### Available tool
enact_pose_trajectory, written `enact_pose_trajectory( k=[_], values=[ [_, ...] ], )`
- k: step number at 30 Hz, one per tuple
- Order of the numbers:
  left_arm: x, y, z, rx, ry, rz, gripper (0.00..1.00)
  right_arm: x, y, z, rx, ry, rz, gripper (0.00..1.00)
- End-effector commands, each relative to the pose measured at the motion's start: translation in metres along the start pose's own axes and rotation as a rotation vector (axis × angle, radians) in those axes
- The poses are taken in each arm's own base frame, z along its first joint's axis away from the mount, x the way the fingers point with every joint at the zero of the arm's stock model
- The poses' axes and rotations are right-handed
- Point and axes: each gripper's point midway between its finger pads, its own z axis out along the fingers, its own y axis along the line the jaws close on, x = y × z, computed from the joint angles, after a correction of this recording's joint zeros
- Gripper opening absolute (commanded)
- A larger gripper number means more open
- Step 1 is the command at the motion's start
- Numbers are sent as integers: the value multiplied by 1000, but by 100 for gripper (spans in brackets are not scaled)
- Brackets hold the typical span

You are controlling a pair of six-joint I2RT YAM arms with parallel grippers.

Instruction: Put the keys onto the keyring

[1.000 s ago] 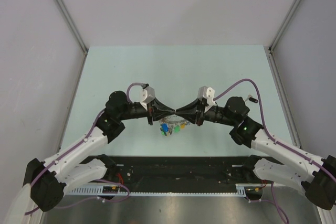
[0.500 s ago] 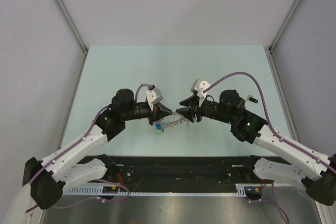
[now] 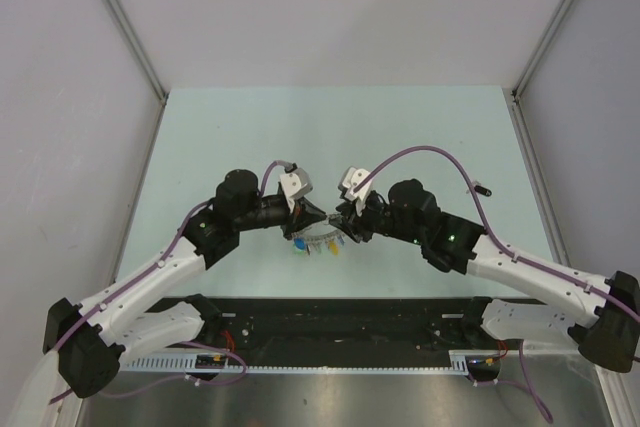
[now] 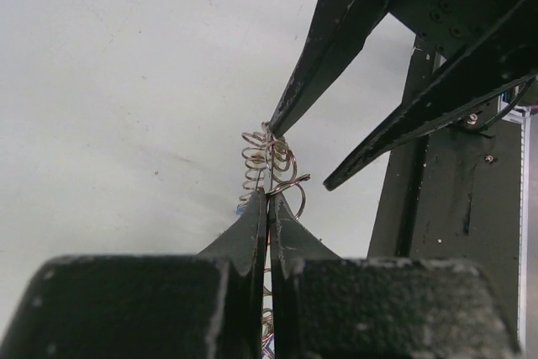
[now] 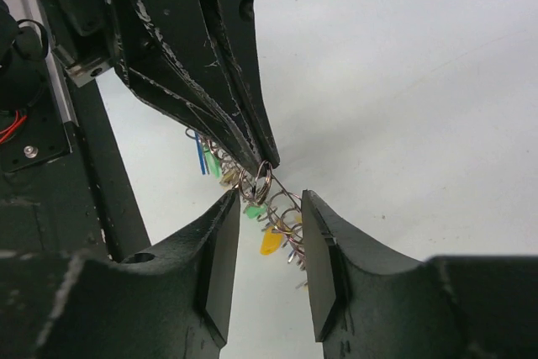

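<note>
The keyring (image 3: 323, 236) is a grey wire coil hanging between the two grippers above the table. My left gripper (image 3: 314, 215) is shut on its upper end; in the left wrist view its closed tips (image 4: 269, 197) pinch the keyring (image 4: 267, 159). My right gripper (image 3: 340, 223) is open, and its fingers (image 5: 225, 226) straddle the keyring (image 5: 284, 208) without pinching it. Keys hang from the coil: a blue one (image 5: 202, 155), a green one (image 5: 252, 209) and a yellow one (image 5: 271, 242). From above, the blue key (image 3: 300, 245) and the yellow key (image 3: 332, 245) dangle below the coil.
The pale green table (image 3: 330, 137) is walled by grey panels on the left, right and back. A black rail (image 3: 340, 319) runs along the near edge between the arm bases. A small dark object (image 3: 484, 188) lies at the right.
My right gripper has opened, releasing the keyring, and moved down to sit close around the coil. The left gripper stayed shut on the keyring and turned slightly; the keys hang lower.
</note>
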Motion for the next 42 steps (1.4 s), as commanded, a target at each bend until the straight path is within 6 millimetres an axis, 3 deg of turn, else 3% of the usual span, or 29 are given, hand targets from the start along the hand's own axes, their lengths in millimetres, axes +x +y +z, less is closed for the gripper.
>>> enact_pose_trajectory(
  k=[1, 10, 14, 17, 27, 29, 33, 42],
  values=[
    [-43, -2, -3, 6, -102, 83, 0, -20, -6, 4, 25, -51, -32, 39],
    [-43, -3, -4, 10, -103, 84, 0, -19, -5, 11, 19, -52, -34, 29],
    [-43, -2, -4, 5, -105, 87, 0, -21, -5, 9, 18, -58, -34, 6],
    [-43, -2, -6, -2, -104, 101, 0, -25, -4, 5, 15, -69, -34, 0],
    [-63, -19, -27, 30, -204, 208, 50, -49, -13, -16, -19, -163, -35, 0],
    [-69, -15, -31, -3, -248, 232, 58, -55, -15, -24, -50, -196, -35, 0],
    [-78, -7, -39, -72, -301, 241, 64, -65, -19, -35, -95, -252, -53, 0],
    [-81, -7, -36, -63, -349, 231, 66, -64, -6, -45, -277, -275, -93, 0]
  ],
)
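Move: The keyring's upper edge is already pinched in the left fingertips, right at that hand. From the right hand, whose open fingers straddle this edge, it lies about 1 cm left and 1 cm below, level fore and aft. The yellow key dangles roughly 2 cm back of the right hand, straight below by some 9 cm; the blue key hangs about 3 cm back, 6 cm left and 9 cm below it. Right fingers pinch the keyring's upper edge, then draw it about 5 cm up and right; left opens, rising. ##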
